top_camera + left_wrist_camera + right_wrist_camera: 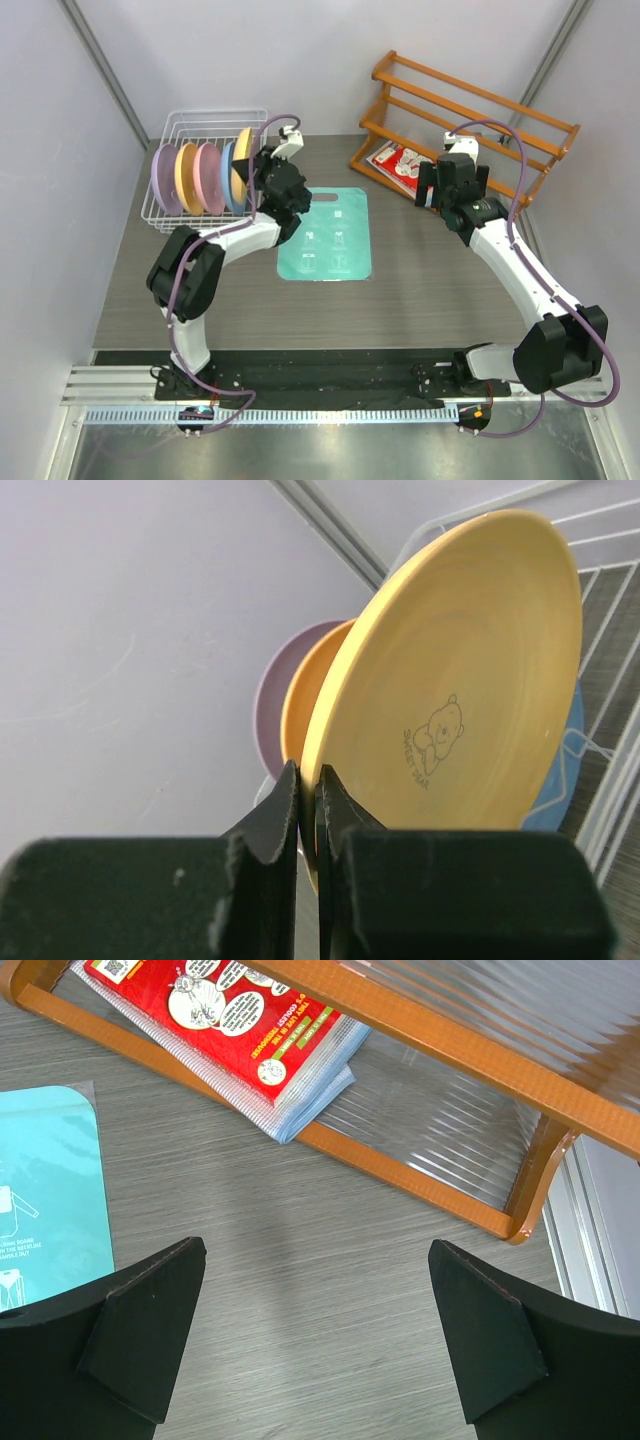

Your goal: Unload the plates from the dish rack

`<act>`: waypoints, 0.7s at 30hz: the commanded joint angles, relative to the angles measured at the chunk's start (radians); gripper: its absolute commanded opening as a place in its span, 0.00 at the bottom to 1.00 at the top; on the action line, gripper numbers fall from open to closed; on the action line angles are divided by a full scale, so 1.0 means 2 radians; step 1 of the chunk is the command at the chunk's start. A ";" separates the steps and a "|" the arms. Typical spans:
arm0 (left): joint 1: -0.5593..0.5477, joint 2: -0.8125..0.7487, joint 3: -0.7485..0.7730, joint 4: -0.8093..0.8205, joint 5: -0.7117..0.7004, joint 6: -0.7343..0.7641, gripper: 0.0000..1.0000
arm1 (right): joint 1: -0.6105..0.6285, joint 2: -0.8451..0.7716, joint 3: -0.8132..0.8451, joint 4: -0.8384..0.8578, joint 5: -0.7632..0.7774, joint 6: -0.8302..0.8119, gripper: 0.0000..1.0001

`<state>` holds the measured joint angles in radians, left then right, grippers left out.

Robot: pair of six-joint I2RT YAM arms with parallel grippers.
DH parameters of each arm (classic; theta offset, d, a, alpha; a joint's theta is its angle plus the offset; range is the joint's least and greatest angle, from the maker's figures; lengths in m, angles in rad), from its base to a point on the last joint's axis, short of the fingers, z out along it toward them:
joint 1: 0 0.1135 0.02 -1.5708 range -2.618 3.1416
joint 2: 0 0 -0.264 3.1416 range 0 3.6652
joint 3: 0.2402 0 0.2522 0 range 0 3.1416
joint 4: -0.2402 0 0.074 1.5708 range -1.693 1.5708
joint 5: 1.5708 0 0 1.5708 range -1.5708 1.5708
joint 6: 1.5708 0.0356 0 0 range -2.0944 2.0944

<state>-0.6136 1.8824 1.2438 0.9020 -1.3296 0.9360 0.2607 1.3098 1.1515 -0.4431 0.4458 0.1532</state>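
Observation:
The white wire dish rack (215,113) stands at the far left of the table. In it, on edge, stand a lilac plate (163,178), a yellow-orange plate (186,178), a pink plate (209,178) and a blue plate (229,175). My left gripper (256,165) is shut on the rim of a yellow plate (243,148) at the rack's right end, which sits slightly higher than the others. In the left wrist view the jaws (308,780) pinch the edge of this bear-printed yellow plate (450,700). My right gripper (315,1300) is open and empty over bare table.
A teal mat (327,235) lies in the middle of the table. An orange-brown wooden rack (470,115) stands at the far right with a red printed packet (240,1030) on its lower shelf. Grey walls close in on both sides.

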 commanded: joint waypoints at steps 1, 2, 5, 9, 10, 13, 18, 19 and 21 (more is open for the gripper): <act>-0.024 -0.053 0.012 0.067 -0.022 0.026 0.00 | 0.001 -0.011 0.006 0.004 -0.003 -0.003 1.00; -0.031 -0.061 0.012 0.039 -0.024 0.021 0.00 | 0.001 -0.011 0.006 0.004 -0.004 -0.001 1.00; -0.047 -0.099 0.013 -0.072 -0.025 -0.050 0.00 | 0.000 -0.016 0.006 0.001 -0.007 0.002 1.00; -0.067 -0.174 0.050 -0.386 0.041 -0.281 0.00 | 0.000 -0.025 0.005 -0.005 -0.010 0.007 1.00; -0.067 -0.187 0.066 -0.467 0.074 -0.412 0.00 | 0.001 -0.030 0.005 -0.006 -0.010 0.012 1.00; -0.071 -0.232 0.075 -0.580 0.177 -0.485 0.00 | 0.001 -0.043 0.003 -0.012 -0.030 0.017 1.00; -0.077 -0.288 0.055 -0.634 0.319 -0.577 0.00 | 0.001 -0.082 -0.028 0.001 -0.053 0.035 1.00; -0.077 -0.295 0.051 -0.634 0.338 -0.593 0.00 | 0.001 -0.090 -0.035 0.007 -0.070 0.037 1.00; -0.077 -0.311 0.028 -0.623 0.388 -0.623 0.00 | 0.000 -0.113 -0.056 0.018 -0.096 0.045 1.00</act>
<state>-0.7593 1.3083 1.3552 -0.2474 -0.8406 -0.0647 0.2607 1.1748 1.0931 -0.4595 0.3584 0.2024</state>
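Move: The left hand already holds the yellow plate by its near rim, up over the rack's right end. From this hand the green mat's middle lies about 15 cm to the right, some 9 cm back and 24 cm below; the blue plate stands about 5 cm left, 4 cm farther out and 12 cm lower, with the pink plate about 5 cm beyond it to the left. From the right hand the mat lies some 26 cm left, 2 cm back and 20 cm below. Keeping its shut pinch on the yellow plate's rim, the left hand lifts about 10 cm while drawing back nearly as far and right some 7 cm, away from the blue plate and out past the rack's right side, the rise levelling off at the end. Mostly in the second half its wrist turns clockwise and rolls left side down, roughly 35 degrees each, swinging the plate out to the right, as the open, empty right hand begins to ease back and up by 2 to 3 cm. ##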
